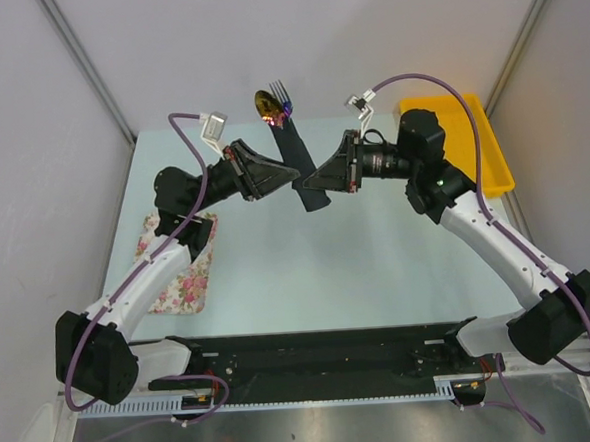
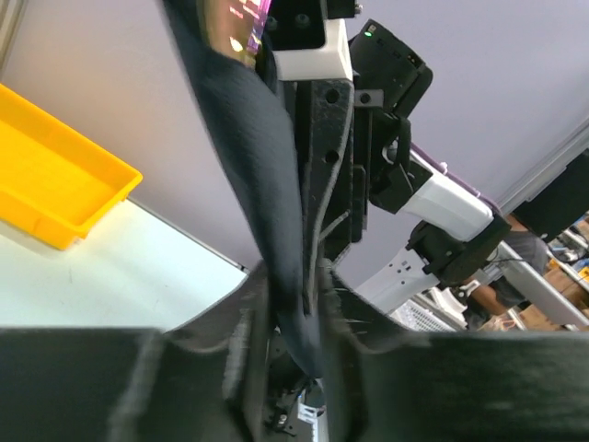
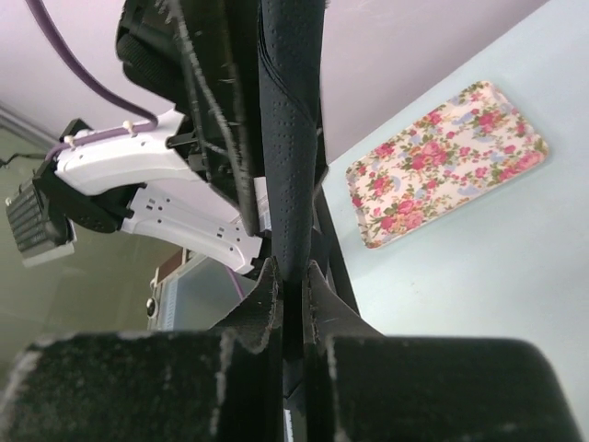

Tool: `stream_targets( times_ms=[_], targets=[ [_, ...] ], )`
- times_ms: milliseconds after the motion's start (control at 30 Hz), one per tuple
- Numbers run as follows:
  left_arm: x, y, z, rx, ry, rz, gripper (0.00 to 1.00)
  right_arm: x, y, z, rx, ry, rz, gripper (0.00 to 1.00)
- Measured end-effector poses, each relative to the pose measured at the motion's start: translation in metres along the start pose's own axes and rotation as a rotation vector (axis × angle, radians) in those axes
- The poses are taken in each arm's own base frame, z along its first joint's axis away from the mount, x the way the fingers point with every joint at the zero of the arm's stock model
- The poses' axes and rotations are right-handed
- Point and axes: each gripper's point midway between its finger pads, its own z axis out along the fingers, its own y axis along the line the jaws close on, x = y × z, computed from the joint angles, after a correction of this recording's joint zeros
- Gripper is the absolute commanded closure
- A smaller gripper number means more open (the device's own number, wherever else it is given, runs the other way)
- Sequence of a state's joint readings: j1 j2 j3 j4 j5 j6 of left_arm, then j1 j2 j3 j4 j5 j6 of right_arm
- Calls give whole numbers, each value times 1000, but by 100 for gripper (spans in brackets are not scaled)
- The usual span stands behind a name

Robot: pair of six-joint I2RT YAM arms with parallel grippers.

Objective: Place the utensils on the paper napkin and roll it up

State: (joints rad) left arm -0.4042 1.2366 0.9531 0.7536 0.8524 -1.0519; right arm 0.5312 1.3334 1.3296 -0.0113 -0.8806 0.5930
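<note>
The black paper napkin (image 1: 297, 159) is rolled into a slim tube and held upright above the table's far middle. The utensils (image 1: 274, 102) stick out of its top: a gold spoon bowl and fork tines. My right gripper (image 1: 313, 186) comes in from the right and is shut on the tube's lower part; in the right wrist view the fingers (image 3: 267, 290) pinch the roll (image 3: 290, 138). My left gripper (image 1: 287, 171) reaches in from the left. In its blurred wrist view the roll (image 2: 267, 166) runs between slightly parted fingers (image 2: 363, 322), with a dark gap on one side.
A pink floral mat (image 1: 183, 278) lies on the table at the left, also seen from the right wrist as the floral mat (image 3: 446, 157). A yellow tray (image 1: 489, 164) stands at the far right, behind the right arm. Grey walls close in both sides.
</note>
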Motion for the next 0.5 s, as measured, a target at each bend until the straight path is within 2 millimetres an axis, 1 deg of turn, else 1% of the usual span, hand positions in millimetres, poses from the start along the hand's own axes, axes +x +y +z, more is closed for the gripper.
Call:
stream_targets(
  times_ms=[33, 133, 233, 333, 400, 500],
  targets=[
    [0, 1, 0, -6, 2, 1, 53, -2, -4, -4, 9, -4, 10, 100],
    [1, 5, 0, -21, 7, 8, 40, -7, -14, -12, 31, -12, 32, 100],
    [2, 7, 0, -31, 13, 3, 35, -10, -18, -17, 42, -18, 54, 100],
    [2, 7, 0, -32, 13, 1, 32, -8, -13, -17, 21, -6, 60, 100],
    [1, 7, 1, -29, 13, 3, 31, -6, -9, -17, 8, -2, 62, 100],
    [1, 5, 4, -21, 15, 4, 33, -5, -6, -17, -2, 0, 67, 100]
  ],
)
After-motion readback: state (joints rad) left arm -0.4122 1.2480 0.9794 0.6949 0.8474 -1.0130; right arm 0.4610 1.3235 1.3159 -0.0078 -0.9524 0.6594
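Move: The napkin roll stands steeply, spoon and fork uppermost, between the facing hands. Its middle is about 2 cm ahead, 2 cm right and 5 cm above the left hand; from the right hand, whose fingers already pinch the lower part, about 2 cm ahead, 1 cm left and 5 cm up. The floral tray lies some 28 cm left of the left hand, 4 cm back, roughly 38 cm down. Left fingers go on opening wide, freeing the roll, as the right keeps its pinch and draws about 2 cm right. ##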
